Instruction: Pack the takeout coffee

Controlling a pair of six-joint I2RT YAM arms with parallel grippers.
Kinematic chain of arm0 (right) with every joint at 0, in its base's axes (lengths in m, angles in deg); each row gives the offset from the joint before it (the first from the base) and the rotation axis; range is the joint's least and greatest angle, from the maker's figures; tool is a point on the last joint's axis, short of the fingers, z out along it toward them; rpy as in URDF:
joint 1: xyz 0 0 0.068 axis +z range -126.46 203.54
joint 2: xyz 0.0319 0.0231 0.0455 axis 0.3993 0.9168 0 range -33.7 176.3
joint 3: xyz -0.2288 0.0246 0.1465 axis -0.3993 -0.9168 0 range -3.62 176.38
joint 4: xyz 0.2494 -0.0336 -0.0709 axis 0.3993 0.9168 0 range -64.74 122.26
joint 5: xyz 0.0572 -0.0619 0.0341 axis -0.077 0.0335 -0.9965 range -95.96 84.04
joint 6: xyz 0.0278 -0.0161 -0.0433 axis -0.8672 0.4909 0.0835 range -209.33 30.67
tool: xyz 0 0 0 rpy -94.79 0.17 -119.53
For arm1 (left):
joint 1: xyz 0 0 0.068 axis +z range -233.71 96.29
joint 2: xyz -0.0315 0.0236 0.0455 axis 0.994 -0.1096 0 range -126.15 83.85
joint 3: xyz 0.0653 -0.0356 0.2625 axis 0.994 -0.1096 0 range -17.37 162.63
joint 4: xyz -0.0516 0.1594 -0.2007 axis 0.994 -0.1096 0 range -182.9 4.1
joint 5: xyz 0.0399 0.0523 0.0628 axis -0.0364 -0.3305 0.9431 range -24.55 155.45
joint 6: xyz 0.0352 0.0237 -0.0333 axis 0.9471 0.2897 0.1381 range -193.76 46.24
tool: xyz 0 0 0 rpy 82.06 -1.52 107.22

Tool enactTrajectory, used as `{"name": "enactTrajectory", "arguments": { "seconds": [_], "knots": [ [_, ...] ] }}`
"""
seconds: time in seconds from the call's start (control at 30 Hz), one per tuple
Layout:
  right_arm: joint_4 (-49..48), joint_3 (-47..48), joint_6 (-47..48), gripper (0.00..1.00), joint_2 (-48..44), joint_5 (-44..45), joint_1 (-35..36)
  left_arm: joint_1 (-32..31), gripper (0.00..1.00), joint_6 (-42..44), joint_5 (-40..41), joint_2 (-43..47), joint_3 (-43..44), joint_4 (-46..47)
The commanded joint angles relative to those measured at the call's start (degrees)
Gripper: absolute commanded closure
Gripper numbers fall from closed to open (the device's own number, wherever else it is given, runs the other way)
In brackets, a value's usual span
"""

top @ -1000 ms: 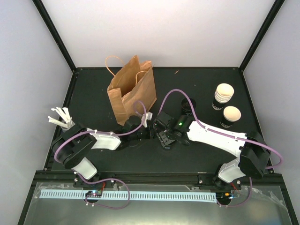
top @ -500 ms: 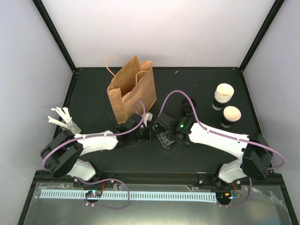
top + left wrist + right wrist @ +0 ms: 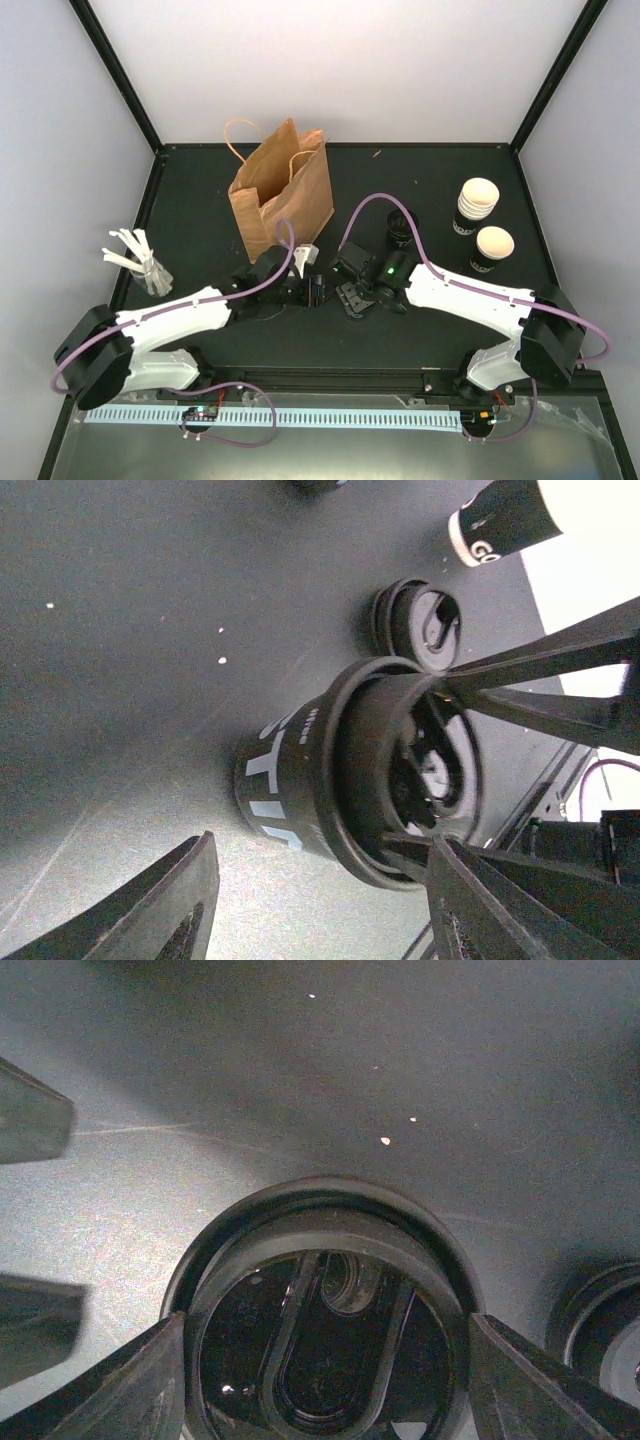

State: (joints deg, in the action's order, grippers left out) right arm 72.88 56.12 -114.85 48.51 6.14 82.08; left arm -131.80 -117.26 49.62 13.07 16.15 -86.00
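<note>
A single black paper cup with a cream-white inside stands at the right, apart from both grippers. My right gripper [image 3: 322, 1328] is shut on the takeout coffee, a black lidded cup [image 3: 320, 1250] with white print [image 3: 275, 780]. Its fingers [image 3: 520, 1380] press the lid's rim from both sides. This cup stands upright mid-table, mostly hidden under the arms in the top view. My left gripper [image 3: 330, 910] is open just beside that cup's wall, touching nothing. In the top view the left gripper [image 3: 314, 290] faces the right gripper [image 3: 352, 294].
A brown paper bag [image 3: 283, 190] stands open behind the left gripper. A nested stack of cups [image 3: 478, 205] is at the back right, and a short black lidded cup or lid stack [image 3: 400, 228] just behind the right wrist. A holder of white stirrers [image 3: 138, 258] stands at the left edge.
The left arm has drawn back leftward from the lidded cup and its jaws have widened. The right gripper has kept its hold and hardly moved.
</note>
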Motion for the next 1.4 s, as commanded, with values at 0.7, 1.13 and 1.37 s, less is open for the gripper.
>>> {"name": "enactTrajectory", "arguments": {
  "seconds": [0.7,1.13,1.37],
  "knots": [
    [3.59,-2.43,-1.05,0.44,2.65,-3.79,0.78,-0.16,0.37,2.68,2.13,14.93,-1.53,-8.02],
    [3.49,-2.09,-1.06,0.44,2.52,-3.47,0.76,0.66,0.02,5.03,6.62,20.13,-1.24,-12.27],
    [3.57,-2.0,-1.12,0.41,2.49,-3.33,0.74,1.77,0.01,2.82,7.91,22.79,-3.7,-10.52]
  ]
}}
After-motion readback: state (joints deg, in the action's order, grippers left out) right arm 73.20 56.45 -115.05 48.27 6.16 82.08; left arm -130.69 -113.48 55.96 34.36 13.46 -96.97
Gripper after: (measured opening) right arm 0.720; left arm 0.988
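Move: The lidded coffee cup stands in the right fingers, which grip its lid rim, with its middle some 4 cm straight below that hand. From the left hand, already clear of the cup, it lies about 7 cm to the right, level ahead and 5 cm lower. From the left hand the paper bag is roughly 14 cm ahead and 8 to the left, the empty black cup 13 ahead and 15 right, and the spare lid about 2 ahead and 20 right. The left hand backs off from the lidded cup, first rising about 4.5 cm with a slight drift left and back, then sinking a centimetre and pausing before it climbs again and pulls farther left, ending some 5 cm up and as far left while its half-open fingers spread wide and tip up about 10 degrees. The right hand stays in place all the while, keeping its grip on the rim of the cup's lid. ##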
